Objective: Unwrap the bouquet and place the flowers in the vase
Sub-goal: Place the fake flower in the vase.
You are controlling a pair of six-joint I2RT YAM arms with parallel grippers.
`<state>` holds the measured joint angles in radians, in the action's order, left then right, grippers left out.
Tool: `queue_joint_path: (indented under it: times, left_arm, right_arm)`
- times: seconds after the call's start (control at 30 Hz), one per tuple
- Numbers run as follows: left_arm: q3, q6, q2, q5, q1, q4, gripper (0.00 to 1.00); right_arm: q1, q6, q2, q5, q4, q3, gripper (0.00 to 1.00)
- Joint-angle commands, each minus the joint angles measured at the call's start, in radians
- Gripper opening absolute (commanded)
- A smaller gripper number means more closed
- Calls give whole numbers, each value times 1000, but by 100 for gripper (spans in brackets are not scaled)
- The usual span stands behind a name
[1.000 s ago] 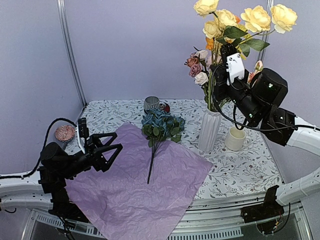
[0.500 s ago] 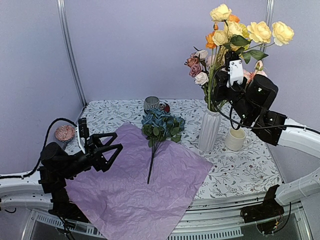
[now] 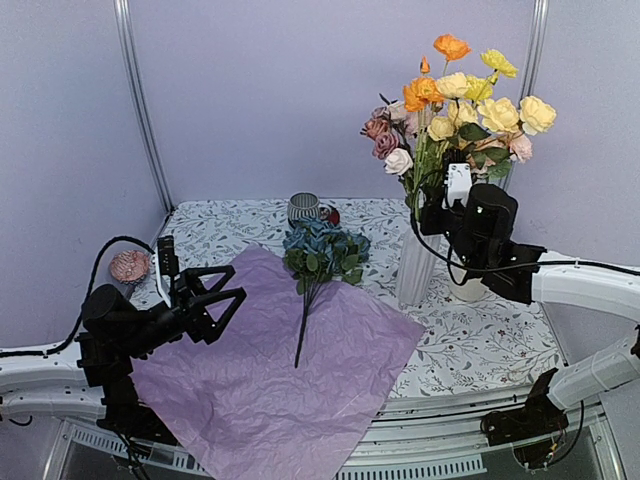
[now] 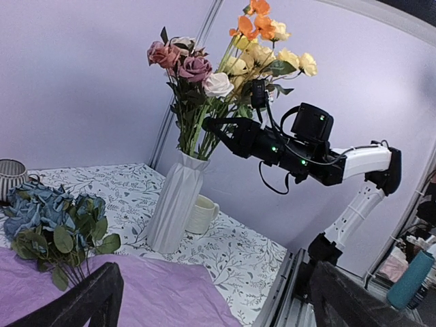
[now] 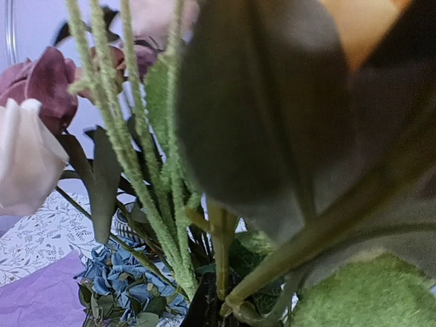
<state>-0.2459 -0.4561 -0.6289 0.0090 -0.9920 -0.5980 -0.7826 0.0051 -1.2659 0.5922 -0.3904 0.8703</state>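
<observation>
The white ribbed vase (image 3: 417,262) (image 4: 174,204) stands at the back right and holds pink and mauve roses (image 3: 383,135) and orange blooms (image 3: 425,90). My right gripper (image 3: 432,208) (image 4: 210,125) (image 5: 225,303) is just above the vase's mouth, shut on the green stems of the cream-yellow roses (image 3: 497,112), whose lower ends reach down among the other stems. A bunch of dusty blue flowers (image 3: 322,250) (image 4: 48,214) (image 5: 133,286) lies on the spread purple tissue paper (image 3: 270,370) (image 4: 136,293). My left gripper (image 3: 228,312) (image 4: 218,306) hovers open over the paper's left edge, holding nothing.
A cream mug (image 4: 201,214) stands right of the vase, mostly behind my right arm in the top view. A striped grey cup (image 3: 303,208) (image 4: 10,178) beside a red object (image 3: 331,214) sits at the back. A small pink coiled object (image 3: 130,265) lies at the far left.
My right gripper has come down and to the left with the yellow roses, bringing their stems down to the vase's mouth. The left arm has not moved.
</observation>
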Motion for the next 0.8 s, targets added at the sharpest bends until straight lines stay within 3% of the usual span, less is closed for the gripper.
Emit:
queue_joint_path:
  times: [0.0,0.07,0.17,0.43,0.63,0.77]
  left_arm:
    - [-3,4,-10,-21,-7,17,98]
    - [-4,0,-21,-26,-7,17,98]
    - [-9,-5,-39,-27,-7,17,98]
    - [-28,-21,-93,-56,-7,36,98]
    - [-81,-58,-200,-114,-8,107,98]
    - [-146,-84,-294,-156,-6,188,95]
  right_arm:
    - [8,108,-36,67,74,6,9]
    - [9,126,-50,83,103,16,15]
    - [9,147,-50,75,151,30,37]
    - [9,226,32,-64,263,2,45]
    - [3,256,120,-287,369,-37,53]
    - [-47,239,169,-273,443,-47,57]
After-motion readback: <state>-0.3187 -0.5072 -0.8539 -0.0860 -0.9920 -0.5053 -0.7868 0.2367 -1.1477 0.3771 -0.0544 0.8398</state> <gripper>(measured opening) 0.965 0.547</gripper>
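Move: The yellow rose spray is already in my right hand, and the vase's mouth lies about 5 cm ahead of that hand and 8 cm below; the cream mug is roughly 7 cm ahead, 15 cm right and 28 cm down. From my open left hand, the blue flowers' stems lie some 24 cm ahead, 12 cm right and 26 cm below, their blooms about 38 cm ahead and 17 cm right, with the striped cup 20 cm beyond the blooms. I lower the rose spray about 4 cm into the vase with my right hand, opening the fingers on the way down to let go of its stem. Then I back that hand some 4 cm off the vase, tipping it down about 15 degrees and turning slightly counter-clockwise. Meanwhile my left hand, fingers still wide, sinks about 5 cm and reaches 3 cm forward and 2 cm right towards the blue stems. ##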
